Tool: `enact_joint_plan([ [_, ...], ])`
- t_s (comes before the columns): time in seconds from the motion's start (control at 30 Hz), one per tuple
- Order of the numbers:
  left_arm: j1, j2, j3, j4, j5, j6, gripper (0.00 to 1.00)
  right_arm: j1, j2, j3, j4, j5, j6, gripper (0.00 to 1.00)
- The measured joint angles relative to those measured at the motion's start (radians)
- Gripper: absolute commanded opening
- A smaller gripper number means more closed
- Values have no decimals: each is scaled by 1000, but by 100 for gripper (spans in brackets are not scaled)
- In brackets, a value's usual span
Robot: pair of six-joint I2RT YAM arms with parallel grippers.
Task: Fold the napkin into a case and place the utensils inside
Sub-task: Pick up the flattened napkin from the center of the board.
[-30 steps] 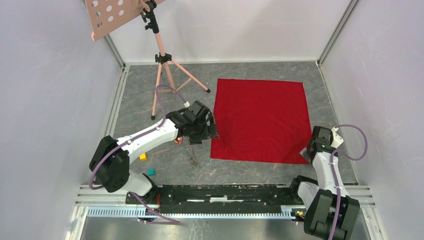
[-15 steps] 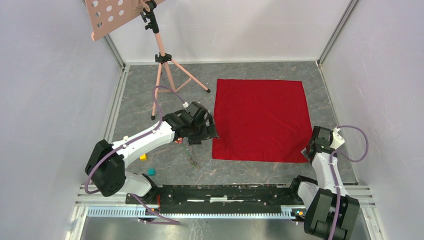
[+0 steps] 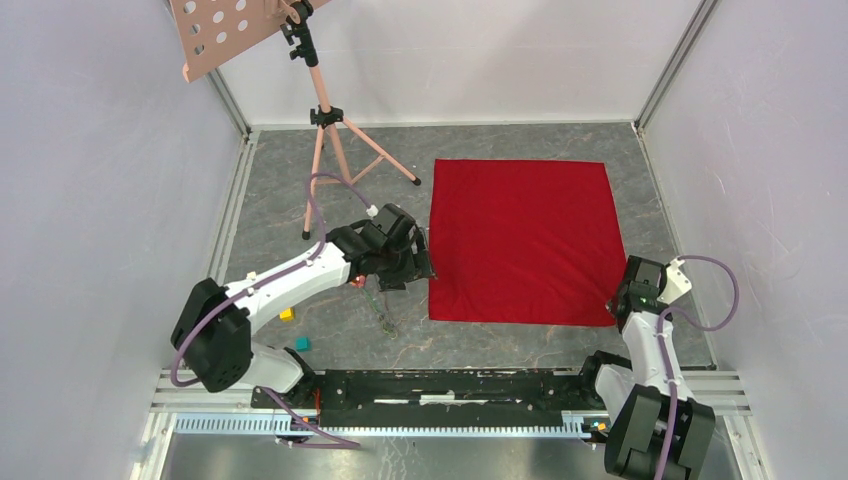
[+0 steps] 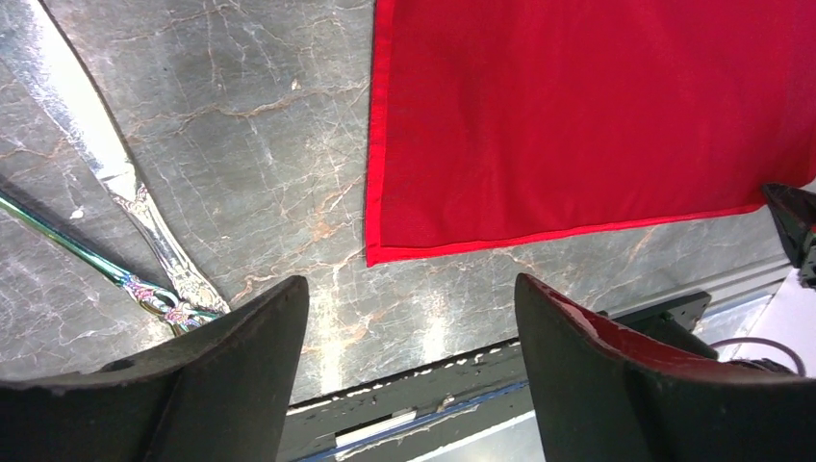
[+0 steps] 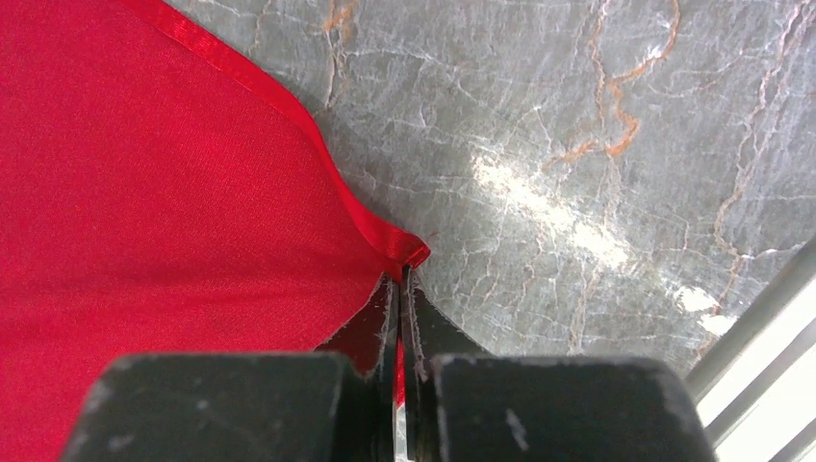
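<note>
The red napkin [image 3: 520, 240] lies spread flat in a single layer on the marbled grey table; no case is in view. My right gripper [image 3: 616, 300] is shut on the napkin's near right corner [image 5: 409, 252], and the hem is pinched between its fingertips [image 5: 401, 276]. My left gripper [image 3: 424, 268] hovers open just off the napkin's near left corner [image 4: 377, 252], with nothing between its wide-apart fingers [image 4: 409, 289]. The utensils [image 3: 383, 312] lie left of the napkin: a silver patterned handle [image 4: 115, 173] crossing a thin dark greenish one [image 4: 67, 248].
A pink music stand [image 3: 325, 130] stands on its tripod at the back left. Small yellow [image 3: 287, 314] and teal [image 3: 302, 343] blocks lie near the left arm's base. A black rail [image 3: 440, 385] runs along the near edge, and white walls close in both sides.
My right gripper has shut on the napkin's near right corner. The napkin's near left corner has settled flat and slightly rightward. The left gripper stays open, barely moved.
</note>
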Motion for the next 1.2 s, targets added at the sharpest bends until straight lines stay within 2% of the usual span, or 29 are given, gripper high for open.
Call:
enact_joint_plan([
  [0.13, -9, 68, 5, -6, 9, -16, 74, 0, -29, 7, -49, -3, -14, 0],
  [0.23, -34, 151, 29, -40, -3, -60, 60, -1, -72, 7, -77, -8, -24, 0],
  [0.33, -56, 217, 52, -72, -16, -120, 55, -2, -103, 7, -91, -17, -27, 0],
  [0.7, -94, 351, 146, -151, -21, -298, 59, -3, -47, 11, -94, -33, -36, 0],
  [0.87, -142, 364, 191, -197, -37, -383, 58, -3, -51, 11, -95, -36, -37, 0],
  [1.2, -142, 463, 217, -240, -32, -465, 56, -3, -57, 11, -95, -36, -44, 0],
])
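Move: The left hand hovers over the near-left corner of the napkin: the corner is about 10 cm below, 4 cm back and 2 cm to the right. The knife's middle lies some 10 cm left of that corner and 7 cm farther out, and the spoon's middle about 12 cm left of it and 3 cm farther out. From the right hand, which already pinches the near-right corner, the left corner is some 40 cm left, level fore and aft, 1 cm below. Down about 9 cm goes the left hand, mostly at the start, easing back and to the right before a last short dip, until its fingertips straddle the napkin's near-left corner at the table. The wrist tips the fingers more upright by some 25 degrees and turns counter-clockwise, the gap narrowing to a little over half open. The right hand keeps its pinch, shifting barely a centimetre. ##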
